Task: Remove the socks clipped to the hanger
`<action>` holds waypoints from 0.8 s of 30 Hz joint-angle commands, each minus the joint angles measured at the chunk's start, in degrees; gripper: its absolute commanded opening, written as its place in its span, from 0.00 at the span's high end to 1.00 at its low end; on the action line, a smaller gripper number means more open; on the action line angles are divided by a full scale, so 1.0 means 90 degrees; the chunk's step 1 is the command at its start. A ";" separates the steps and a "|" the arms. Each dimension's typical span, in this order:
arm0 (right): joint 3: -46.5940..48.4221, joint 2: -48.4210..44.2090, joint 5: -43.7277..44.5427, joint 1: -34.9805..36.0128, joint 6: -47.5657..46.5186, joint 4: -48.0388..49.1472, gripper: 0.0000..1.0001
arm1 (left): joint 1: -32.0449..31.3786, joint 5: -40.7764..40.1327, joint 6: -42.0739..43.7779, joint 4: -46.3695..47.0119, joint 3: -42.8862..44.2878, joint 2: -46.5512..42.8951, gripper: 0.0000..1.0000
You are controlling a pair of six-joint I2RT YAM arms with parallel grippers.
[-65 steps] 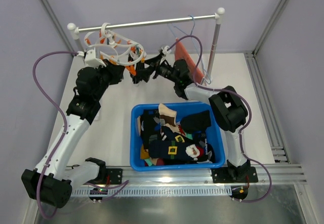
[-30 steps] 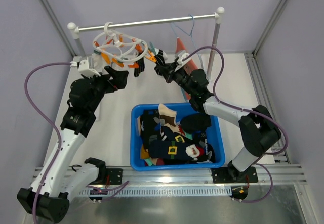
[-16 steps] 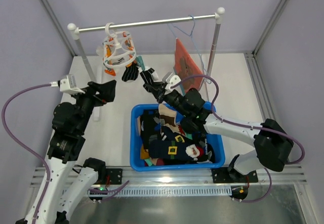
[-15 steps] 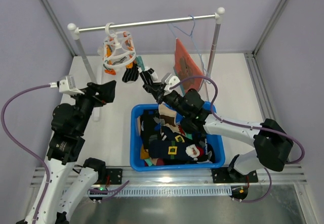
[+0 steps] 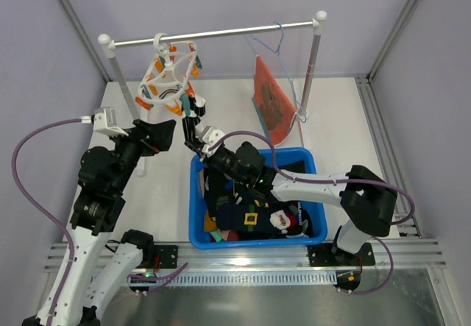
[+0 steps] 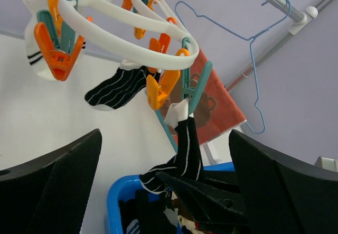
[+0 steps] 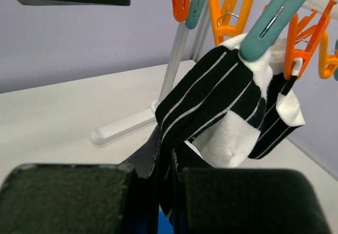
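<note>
The white ring hanger (image 5: pixel 171 76) hangs tilted from the rail, with orange and teal pegs. A black striped sock (image 5: pixel 190 117) with a white heel (image 7: pixel 211 104) is still clipped in a teal peg (image 7: pixel 274 20) and stretches down into my right gripper (image 5: pixel 193 130), which is shut on its lower end (image 7: pixel 173 184). A second black sock (image 6: pixel 119 89) and a white sock (image 6: pixel 33 59) also hang from the ring (image 6: pixel 105 33). My left gripper (image 5: pixel 163 133) stands open below the hanger, nothing between its fingers (image 6: pixel 53 186).
A blue bin (image 5: pixel 197 186) full of socks and clothes sits under the right arm. An orange bear-print cloth (image 5: pixel 271 101) hangs on a thin blue wire hanger at the rail's right. The rail's left post (image 5: pixel 125 90) stands beside my left arm.
My right gripper has drawn the black sock left and down toward the bin, and the hanger has swung and tilted after it. My left gripper has backed away from the hanger.
</note>
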 commanded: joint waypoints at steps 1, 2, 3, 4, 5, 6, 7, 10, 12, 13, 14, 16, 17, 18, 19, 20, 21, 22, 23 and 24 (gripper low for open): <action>0.0320 0.0121 0.0125 0.0196 -0.0208 0.0193 0.96 | -0.0008 0.0386 -0.0014 0.0257 -0.0022 0.0029 0.01; 0.0359 0.0189 0.0125 0.0235 -0.0208 0.0202 0.96 | -0.0008 0.0474 -0.0024 0.0421 -0.0042 0.0029 0.00; 0.0379 0.0209 0.0105 0.0255 -0.0198 0.0222 0.96 | -0.0008 0.0533 -0.0024 0.0500 -0.0052 0.0068 0.00; 0.0389 0.0229 0.0047 0.0265 -0.0188 0.0232 0.96 | -0.0008 0.0601 -0.0043 0.0588 -0.0062 0.0107 0.00; 0.0398 0.0239 0.0027 0.0313 -0.0169 0.0241 0.96 | -0.0008 0.0786 -0.0043 0.0792 -0.0100 0.0165 0.00; 0.0408 0.0258 -0.0002 0.0324 -0.0159 0.0251 0.96 | -0.0008 0.0884 -0.0043 0.0920 -0.0110 0.0243 0.01; 0.0398 0.0258 -0.0070 0.0333 -0.0120 0.0261 0.96 | -0.0008 0.1030 -0.0053 0.1056 -0.0140 0.0428 0.00; 0.0389 0.0210 -0.0129 0.0372 -0.0081 0.0281 0.96 | -0.0008 0.1558 -0.0122 0.1681 -0.0257 0.0847 0.00; 0.0379 0.0190 -0.0149 0.0382 -0.0061 0.0271 0.96 | -0.0008 0.1695 -0.0170 0.2061 -0.0325 0.0976 0.00; 0.0360 0.0190 -0.0149 0.0392 -0.0042 0.0271 0.96 | -0.0008 0.1744 -0.0180 0.2199 -0.0364 0.0996 0.00; 0.0359 0.0180 -0.0168 0.0392 -0.0032 0.0271 0.96 | -0.0008 0.1783 -0.0209 0.2287 -0.0393 0.0986 0.00; 0.0350 0.0200 -0.0178 0.0402 -0.0032 0.0261 0.96 | -0.0008 0.1911 -0.0278 0.2599 -0.0481 0.0918 0.01; 0.0340 0.0200 -0.0178 0.0402 -0.0032 0.0261 0.96 | -0.0008 0.1901 -0.0288 0.2639 -0.0491 0.0879 0.01; 0.0340 0.0219 -0.0178 0.0402 -0.0022 0.0271 0.96 | -0.0008 0.1872 -0.0278 0.2698 -0.0482 0.0879 0.01; 0.0330 0.0229 -0.0188 0.0402 -0.0022 0.0281 0.96 | -0.0008 0.1862 -0.0268 0.2747 -0.0453 0.0898 0.01; 0.0320 0.0239 -0.0198 0.0411 -0.0003 0.0300 0.96 | -0.0008 0.1862 -0.0258 0.2767 -0.0414 0.0985 0.01; 0.0311 0.0239 -0.0227 0.0402 0.0026 0.0329 0.96 | -0.0008 0.1920 -0.0268 0.2796 -0.0375 0.1054 0.01; 0.0282 0.0249 -0.0227 0.0421 0.0036 0.0349 0.96 | -0.0008 0.2066 -0.0316 0.2854 -0.0355 0.1113 0.01; 0.0262 0.0249 -0.0227 0.0431 0.0046 0.0359 0.96 | -0.0008 0.2144 -0.0375 0.3077 -0.0364 0.1171 0.01; 0.0262 0.0239 -0.0246 0.0421 0.0056 0.0368 0.96 | -0.0008 0.2184 -0.0424 0.3157 -0.0355 0.1326 0.02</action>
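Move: The left hand's open fingers head for the teal clip on the held striped sock, some 5 cm ahead, 6 cm to its right and 4 cm up. An orange clip sits about 3 cm left of that teal clip, level with it otherwise; a second striped sock hangs roughly 11 cm straight ahead of the hand and 4 cm up. From the right hand, already pinching the sock's lower end, the teal clip is about 6 cm ahead, straight in line sideways, and 9 cm higher. With the right hand keeping its pinch on the striped sock and drawing it about 2 cm left and 2 cm back, the left hand swings some 6 cm right and 2–3 cm forward to the teal clip, turning about 15 degrees clockwise. It dips a couple of centimetres late on and rises again, fingers staying wide open around the clip; whether they touch it can't be seen. ##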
